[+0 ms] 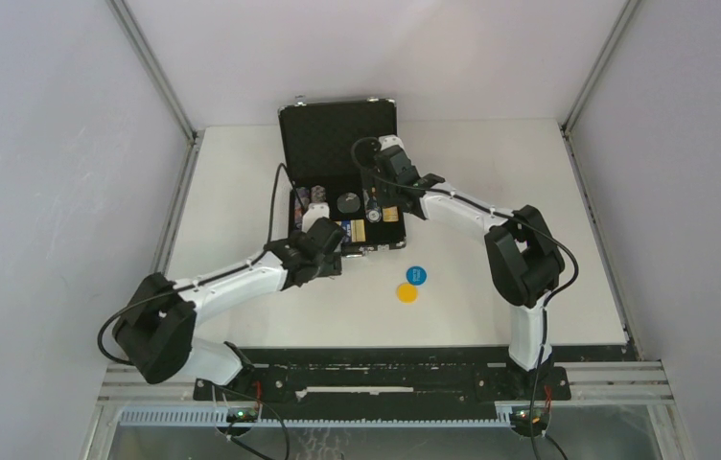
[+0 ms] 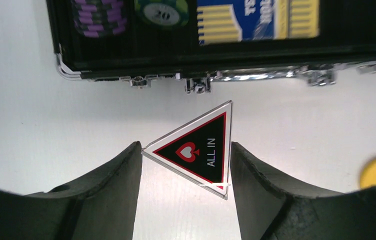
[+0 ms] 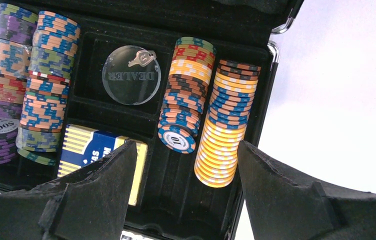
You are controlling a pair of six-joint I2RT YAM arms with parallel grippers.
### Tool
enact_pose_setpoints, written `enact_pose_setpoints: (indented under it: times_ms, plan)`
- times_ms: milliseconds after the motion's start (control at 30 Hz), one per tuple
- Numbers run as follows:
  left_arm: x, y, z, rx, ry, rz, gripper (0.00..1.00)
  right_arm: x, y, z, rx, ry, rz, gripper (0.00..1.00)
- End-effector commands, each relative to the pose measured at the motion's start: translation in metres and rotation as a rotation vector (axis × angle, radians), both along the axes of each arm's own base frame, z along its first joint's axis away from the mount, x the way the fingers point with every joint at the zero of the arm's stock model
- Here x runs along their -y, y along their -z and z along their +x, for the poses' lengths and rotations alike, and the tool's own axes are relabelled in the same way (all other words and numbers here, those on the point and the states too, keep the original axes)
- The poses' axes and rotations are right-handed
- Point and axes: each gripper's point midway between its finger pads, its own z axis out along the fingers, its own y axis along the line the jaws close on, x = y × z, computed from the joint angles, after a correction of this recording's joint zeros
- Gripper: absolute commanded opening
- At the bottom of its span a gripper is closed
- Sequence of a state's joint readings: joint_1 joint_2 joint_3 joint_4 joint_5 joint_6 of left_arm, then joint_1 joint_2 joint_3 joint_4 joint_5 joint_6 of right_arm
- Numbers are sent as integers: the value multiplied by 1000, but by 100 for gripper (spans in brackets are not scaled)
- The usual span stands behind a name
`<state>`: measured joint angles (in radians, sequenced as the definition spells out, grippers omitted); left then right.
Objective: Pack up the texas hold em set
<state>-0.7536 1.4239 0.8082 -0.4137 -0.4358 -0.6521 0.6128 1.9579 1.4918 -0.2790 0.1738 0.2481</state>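
The black silver-edged briefcase lies open on the table, with its front rim showing in the left wrist view. It holds rows of multicoloured poker chips, the yellow-blue card box and a clear "DEALER" disc with a small key on it. My left gripper is just in front of the case, shut on the red-black triangular "ALL IN" token, which both fingers touch. My right gripper hovers open over the case's right chip rows with nothing between its fingers.
A blue disc and a yellow disc lie on the white table right of the left gripper, in front of the case. The raised lid stands at the back. Grey walls enclose the table on three sides.
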Motion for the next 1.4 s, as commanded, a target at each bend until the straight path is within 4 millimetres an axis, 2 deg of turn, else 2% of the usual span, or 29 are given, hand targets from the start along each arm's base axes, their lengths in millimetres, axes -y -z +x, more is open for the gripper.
enact_pose_setpoints:
  times_ms: [0,133,233,400,533,667,833,967,1100,1267,1367]
  plan:
    - [8,-52,16,99,19,-29,58,2,-39,10,83,22,76,81]
    - [19,-76,33,130,35,-29,60,6,-41,9,88,26,77,81]
    - [26,-86,50,129,33,-15,61,12,-44,8,92,33,80,81]
    - [35,-97,87,144,11,-37,62,28,-49,6,84,59,91,82]
    - [30,-103,125,149,-31,-34,62,37,-48,-4,80,77,105,82]
    - [30,-104,154,181,-36,-14,62,48,-43,-15,74,99,95,82]
    - [42,-86,184,162,-20,-17,64,46,-43,-31,52,83,127,82]
    - [53,-75,209,157,-13,-14,63,54,-33,-48,34,83,102,82]
    - [48,-59,226,141,-35,10,63,69,-26,-56,26,111,68,83]
    - [33,-37,233,94,-62,30,63,79,-19,-65,15,126,54,83]
    - [33,-24,230,69,-39,46,65,82,-16,-69,9,131,51,83]
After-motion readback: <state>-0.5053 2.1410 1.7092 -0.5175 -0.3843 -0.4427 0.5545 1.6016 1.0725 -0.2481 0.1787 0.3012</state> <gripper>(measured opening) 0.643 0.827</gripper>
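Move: The left hand already holds the triangular ALL IN button; the case's rear middle well, with the clear dealer disc in it, lies about 22 cm ahead, 6 cm to its right and 3 cm below. The card box is 12 cm ahead and 5 right, the green chip row 18 ahead and 2 left, the orange row 21 ahead and 12 right. From the right hand, the blue button lies 17 cm back, 9 right, 10 down, and the yellow button 21 back, 7 right. Keeping the ALL IN button pinched flat and nearly level, the left hand rises about 7 cm to clear the case's front edge, sweeps some 20 cm forward over the card box and then sinks about 6 cm towards the rear middle well, drifting slightly right on the way. The empty right hand, fingers staying open, makes room by drawing off the chip rows, first mostly to the right and then also back, roughly 10 cm in all with a small hump upward, out beyond the case's right side and nearer the blue button. ##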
